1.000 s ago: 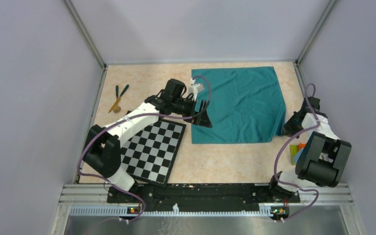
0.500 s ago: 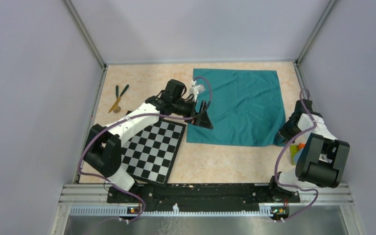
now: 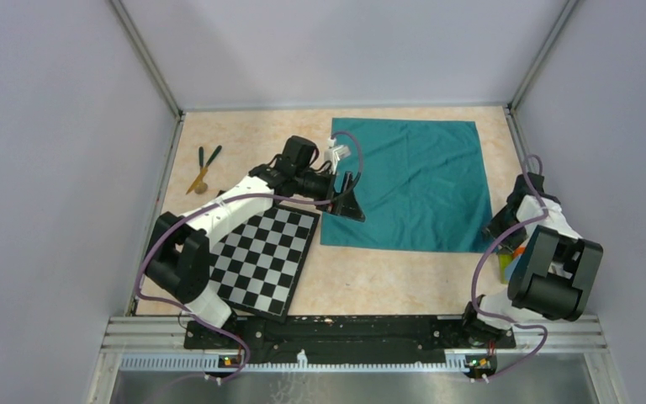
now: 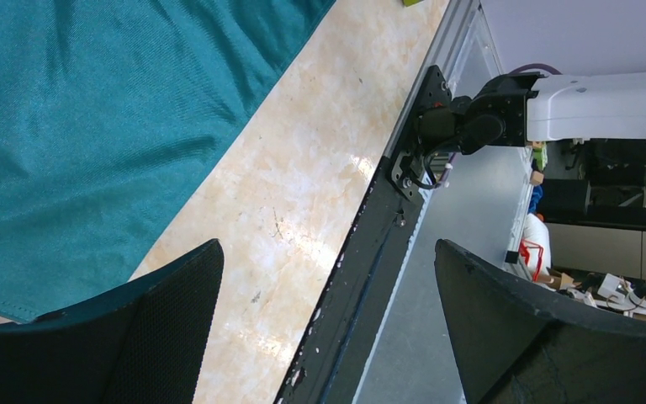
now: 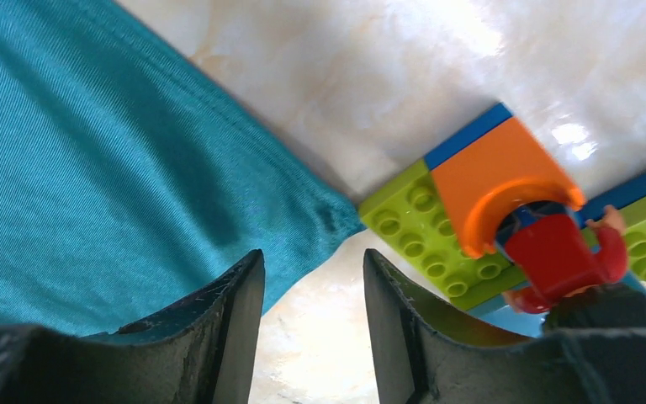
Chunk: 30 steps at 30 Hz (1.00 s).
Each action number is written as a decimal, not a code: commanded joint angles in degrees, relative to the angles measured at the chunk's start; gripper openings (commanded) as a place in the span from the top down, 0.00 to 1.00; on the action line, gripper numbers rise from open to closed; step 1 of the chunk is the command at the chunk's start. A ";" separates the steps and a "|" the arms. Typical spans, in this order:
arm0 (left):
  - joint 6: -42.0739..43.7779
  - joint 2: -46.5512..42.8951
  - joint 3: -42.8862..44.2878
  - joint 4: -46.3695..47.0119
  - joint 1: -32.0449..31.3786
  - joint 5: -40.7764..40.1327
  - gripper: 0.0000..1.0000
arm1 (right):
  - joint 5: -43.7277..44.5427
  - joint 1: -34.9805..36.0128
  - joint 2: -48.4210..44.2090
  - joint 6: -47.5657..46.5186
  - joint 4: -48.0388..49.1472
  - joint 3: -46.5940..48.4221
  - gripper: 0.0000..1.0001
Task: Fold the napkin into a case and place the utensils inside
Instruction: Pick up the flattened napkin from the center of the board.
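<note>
The teal napkin (image 3: 404,185) lies spread flat, roughly square, right of the table's middle. My left gripper (image 3: 349,198) hovers at its near-left corner, jaws wide open and empty; in the left wrist view the napkin (image 4: 92,126) fills the upper left, beyond the left gripper (image 4: 328,248). My right gripper (image 3: 498,225) sits by the near-right corner, open. In the right wrist view the right gripper (image 5: 313,257) has only bare table between its fingers, and the napkin (image 5: 118,168) ends in a corner just ahead of them. The utensils (image 3: 203,168) lie together at the far left.
A checkerboard mat (image 3: 261,257) lies near left, under my left arm. Toy blocks (image 3: 511,259) with a small figure sit by the right wall; in the right wrist view the blocks (image 5: 420,223) are just right of the napkin's corner. Walls enclose the table on three sides.
My right gripper has opened and let go of the napkin's near-right corner. The napkin's raised right edge was drawn out and now lies flat. The left arm has barely moved.
</note>
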 commanded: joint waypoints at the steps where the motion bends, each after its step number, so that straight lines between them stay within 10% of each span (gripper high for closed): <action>1: -0.23 0.11 0.01 2.29 0.71 2.25 0.01 | 2.29 -1.37 -0.06 -2.00 0.78 2.70 0.53; 16: -0.08 0.13 0.01 2.18 1.02 2.31 0.01 | -1.41 -3.02 6.91 -3.95 7.43 -0.55 0.56; 30: 0.33 0.84 -0.46 2.13 1.32 1.08 0.01 | -5.60 -2.51 1.59 -2.56 7.41 -1.03 1.00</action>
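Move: Just beside the right fingers, the napkin's near right corner lies about 2 cm to the right, 1 cm ahead and 2 cm below. The toy bricks touch that corner, their middle some 5 cm back and 9 cm right of the hand at about its height, while the napkin's middle is roughly 16 cm ahead and 23 cm left, down on the table. From the left hand the corner is some 37 cm right, 2 cm back and 17 cm below. Shifting about 1 cm to the right, the open right hand then sinks a little over 1 cm to the napkin's corner beside the toy bricks. It finishes about 2 cm forward, away from the bricks, still pointing down, as the fingers close and pinch the cloth edge near the corner. ##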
